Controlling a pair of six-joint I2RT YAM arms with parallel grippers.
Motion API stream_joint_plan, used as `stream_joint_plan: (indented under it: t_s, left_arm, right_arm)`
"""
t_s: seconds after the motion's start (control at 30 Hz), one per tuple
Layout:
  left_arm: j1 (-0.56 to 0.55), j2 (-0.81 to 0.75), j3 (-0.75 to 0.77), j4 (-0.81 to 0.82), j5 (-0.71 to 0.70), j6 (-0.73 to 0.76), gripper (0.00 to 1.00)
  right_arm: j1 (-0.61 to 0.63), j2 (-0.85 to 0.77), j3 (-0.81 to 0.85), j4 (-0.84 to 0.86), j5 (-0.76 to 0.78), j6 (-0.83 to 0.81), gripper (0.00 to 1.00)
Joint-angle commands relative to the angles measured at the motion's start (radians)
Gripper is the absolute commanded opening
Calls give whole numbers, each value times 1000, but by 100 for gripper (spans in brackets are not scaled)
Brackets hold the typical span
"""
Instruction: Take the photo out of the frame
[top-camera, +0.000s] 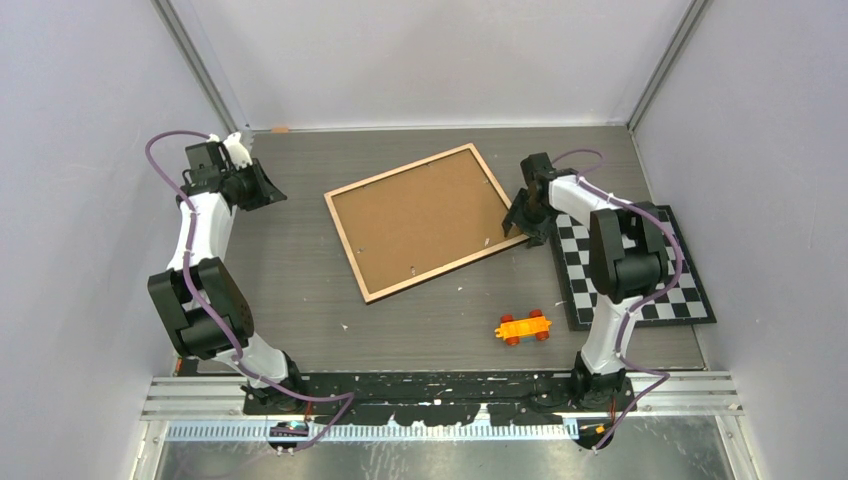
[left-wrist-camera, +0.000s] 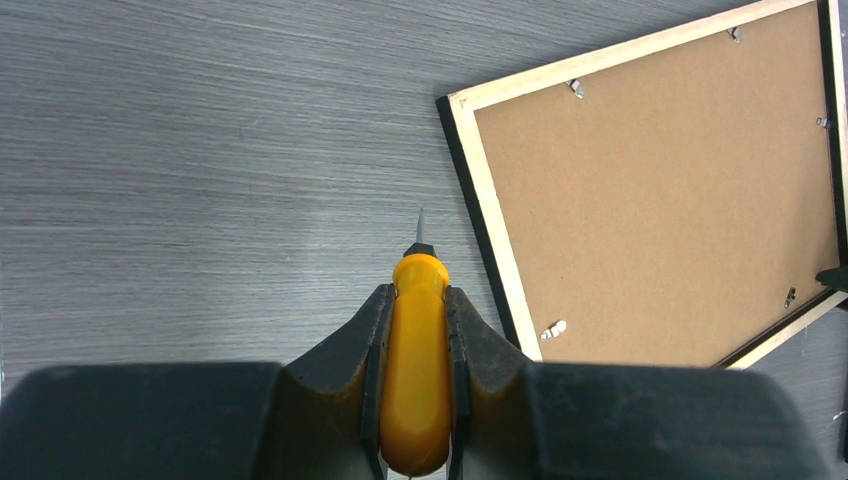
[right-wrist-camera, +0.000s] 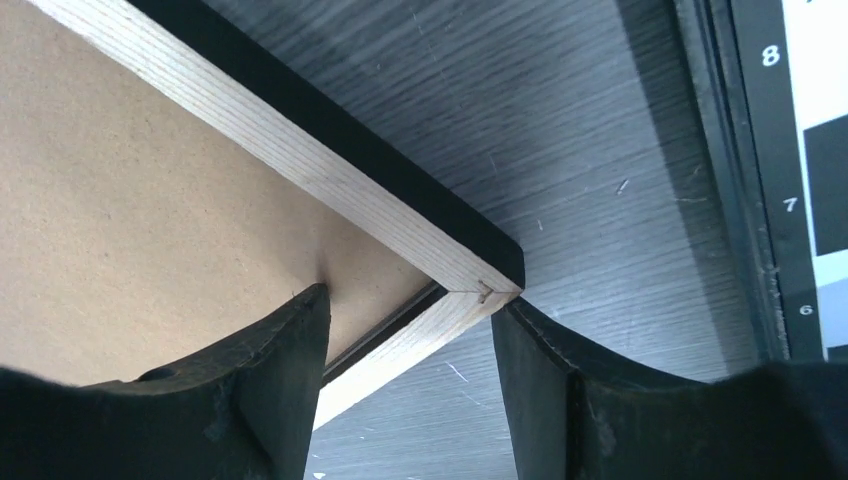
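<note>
The frame (top-camera: 420, 220) lies face down mid-table, showing its brown back board (left-wrist-camera: 660, 190) and light wooden rim (right-wrist-camera: 300, 160). The photo is hidden under that board. My left gripper (top-camera: 262, 187) hovers at the far left, apart from the frame, and is shut (left-wrist-camera: 417, 290) on a yellow-handled screwdriver (left-wrist-camera: 417, 370) whose metal tip points at bare table. My right gripper (top-camera: 522, 225) is at the frame's right corner, open (right-wrist-camera: 410, 298). One finger rests on the back board inside the rim. The other touches the outer corner.
A black-and-white checkerboard mat (top-camera: 650, 290) lies at the right, under the right arm, its numbered edge (right-wrist-camera: 790, 205) close to the frame's corner. An orange toy car (top-camera: 523, 327) sits near the front. Small metal tabs (left-wrist-camera: 553, 328) hold the back board.
</note>
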Motion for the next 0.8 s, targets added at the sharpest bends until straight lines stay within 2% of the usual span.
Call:
stream_joint_plan:
  t_s: [0.0,0.07,0.27,0.33,0.4,0.53,0.63,0.7,0.77]
  left_arm:
    - [-6,-24,50,10,-21,-8,0]
    - [-6,-24,56,5,-29,-6,0]
    - [-7,-21,66,-1,-50,-5,0]
    - [-6,-18,73,-5,-52,-5,0]
    - [-6,-14,76,-6,-54,-5,0]
    - [-8,-13,78,-14,-55,7,0]
    - [-7,-18,72,-18,-61,11,0]
    - [-8,-24,60,-19,-61,11,0]
    - [-8,-27,49,-17,-57,15,0]
  right_arm:
    - [-1,56,68,6,8,63,63]
    - [3,78,69,-9,9,69,61]
    - [41,85,18,-16,-16,47,38]
    - [54,93,32,-21,-39,-41,29]
    - [77,99,38,-41,49,-144,24]
    - [78,70,-65,-32,42,-309,20]
    - [74,33,-114,12,58,-373,20]
    - [64,61,-54,28,76,-379,20]
    - [57,136,78,9,84,-368,19]
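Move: The right hand straddles the near rail of the upturned frame, just short of its right-hand corner, which lies about 2 cm to its right and level with it, just below the finger point. The frame's middle is about 19 cm to its left and 3 cm farther out; the toy car sits some 18 cm back and 1 cm right, the chessboard's middle about 23 cm right and 6 cm back. From the left hand, that corner is roughly 48 cm right, 3 cm back and 15 cm lower. The right hand, low over the table with one finger inside the near rail and the other outside it by the corner, edges about 1 cm forward while its half-open fingers close and pinch the rail. Keeping this grip at the same height, it shifts some 1 cm to the left and then turns the wrist counter-clockwise by about 15 degrees, swinging the frame about the held corner. ##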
